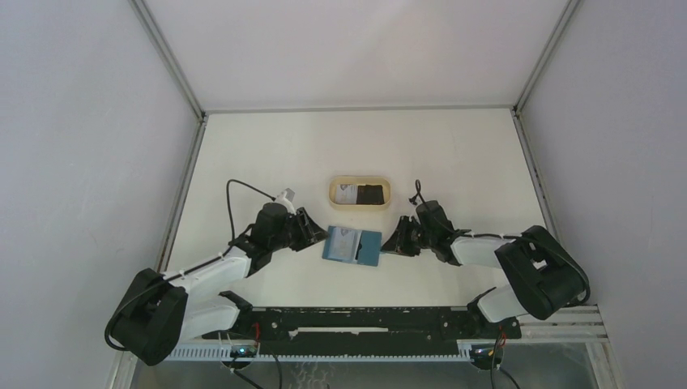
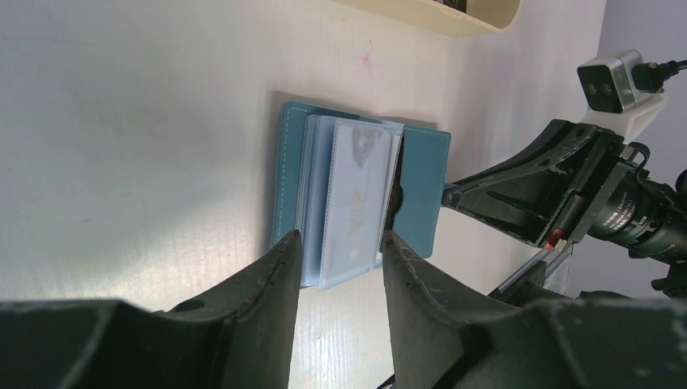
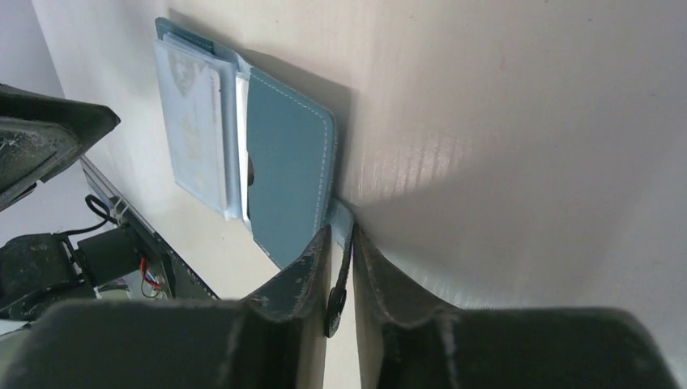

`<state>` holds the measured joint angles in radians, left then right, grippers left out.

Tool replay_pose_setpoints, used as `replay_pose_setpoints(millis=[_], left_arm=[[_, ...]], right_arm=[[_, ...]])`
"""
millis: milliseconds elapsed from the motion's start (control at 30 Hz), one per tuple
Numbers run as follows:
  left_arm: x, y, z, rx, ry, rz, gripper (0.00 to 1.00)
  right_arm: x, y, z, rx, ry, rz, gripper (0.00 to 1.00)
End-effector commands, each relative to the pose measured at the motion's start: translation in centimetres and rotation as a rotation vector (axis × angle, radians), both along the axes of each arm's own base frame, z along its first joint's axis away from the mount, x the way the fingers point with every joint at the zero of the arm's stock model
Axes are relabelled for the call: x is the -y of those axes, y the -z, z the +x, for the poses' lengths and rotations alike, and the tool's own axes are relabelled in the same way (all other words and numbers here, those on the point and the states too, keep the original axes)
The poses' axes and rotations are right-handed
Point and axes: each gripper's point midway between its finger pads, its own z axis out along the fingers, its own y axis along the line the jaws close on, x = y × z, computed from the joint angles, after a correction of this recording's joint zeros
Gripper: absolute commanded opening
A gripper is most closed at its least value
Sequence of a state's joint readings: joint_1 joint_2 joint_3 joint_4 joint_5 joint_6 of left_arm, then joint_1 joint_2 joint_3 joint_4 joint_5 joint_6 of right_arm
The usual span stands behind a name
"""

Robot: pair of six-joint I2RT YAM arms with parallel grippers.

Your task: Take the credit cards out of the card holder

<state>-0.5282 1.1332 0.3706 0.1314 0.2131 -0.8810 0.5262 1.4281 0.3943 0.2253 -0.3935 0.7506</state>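
The teal card holder [image 1: 351, 245] lies open on the table between my two grippers. Its clear pocket leaves hold a white card [image 2: 356, 194], which also shows in the right wrist view [image 3: 194, 121]. My left gripper [image 2: 340, 239] hovers part open above the holder's left edge, with both fingers touching nothing. My right gripper [image 3: 342, 235] is pinched on the holder's small snap tab [image 3: 340, 220] beside the teal cover [image 3: 288, 170]. From above, the left gripper [image 1: 317, 236] is at the holder's left edge and the right gripper [image 1: 392, 241] at its right edge.
A tan oval tray [image 1: 334, 193] stands just behind the holder, with a white card [image 1: 347, 194] and a black card [image 1: 372, 194] lying in it. Grey walls close in the table on three sides. A black rail [image 1: 364, 320] runs along the near edge.
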Motion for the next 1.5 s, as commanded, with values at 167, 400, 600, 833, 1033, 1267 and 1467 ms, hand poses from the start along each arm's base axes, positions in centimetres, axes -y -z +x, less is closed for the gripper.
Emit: replay_pose_setpoints(millis=[167,400,600,833,1033,1267,1467], left_arm=[[0.6,-1.0,0.7,0.044,0.02,-0.005,0.46],[1.9,-1.3,1.0,0.041,0.023,-0.098,0.46],[2.6,0.8,0.7,-0.029,0.043,-0.105,0.45],[3.3,1.0,0.6,-0.029,0.067,-0.119,0.45],[4.3,0.5,0.5,-0.029,0.093,-0.17,0.45],[7.1,-0.9,0.1,-0.027,0.152,-0.285,0.45],[10.5,-3.7,-0.6,0.02,0.232,-0.36,0.45]], right_arm=[[0.2,1.8,0.1,-0.017,-0.005,-0.058,0.0],[0.5,1.9,0.0,-0.011,-0.015,-0.071,0.0],[0.6,1.7,0.1,-0.005,-0.017,-0.073,0.0],[0.7,1.8,-0.1,-0.006,-0.02,-0.079,0.0],[0.6,2.1,-0.2,-0.017,-0.026,-0.075,0.0],[0.7,2.3,-0.3,-0.025,-0.029,-0.076,0.0],[0.7,2.4,-0.3,-0.025,-0.029,-0.081,0.0]])
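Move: The clear card sleeve in the open card holder lies about 5 cm to the right of the left gripper, 2 cm back and 5 cm below. The holder's bare blue cover is some 12 cm right of that gripper and 3 cm back. The tray sits 12 cm ahead and 9 cm to its right. The right gripper, low at the table, already has the holder's strap between its half-open fingers, about 1 cm to its left, level with the tips. Close the right gripper on the strap, easing it barely forward and left, then hold still to anchor the holder. Bring the left gripper down about 2 cm and rightward to the sleeve, then sweep on to the right, about 7 cm in all, rising slightly and rolling some 15 degrees, fingers kept half open, levering up the sleeve's free edge with a fingertip. ##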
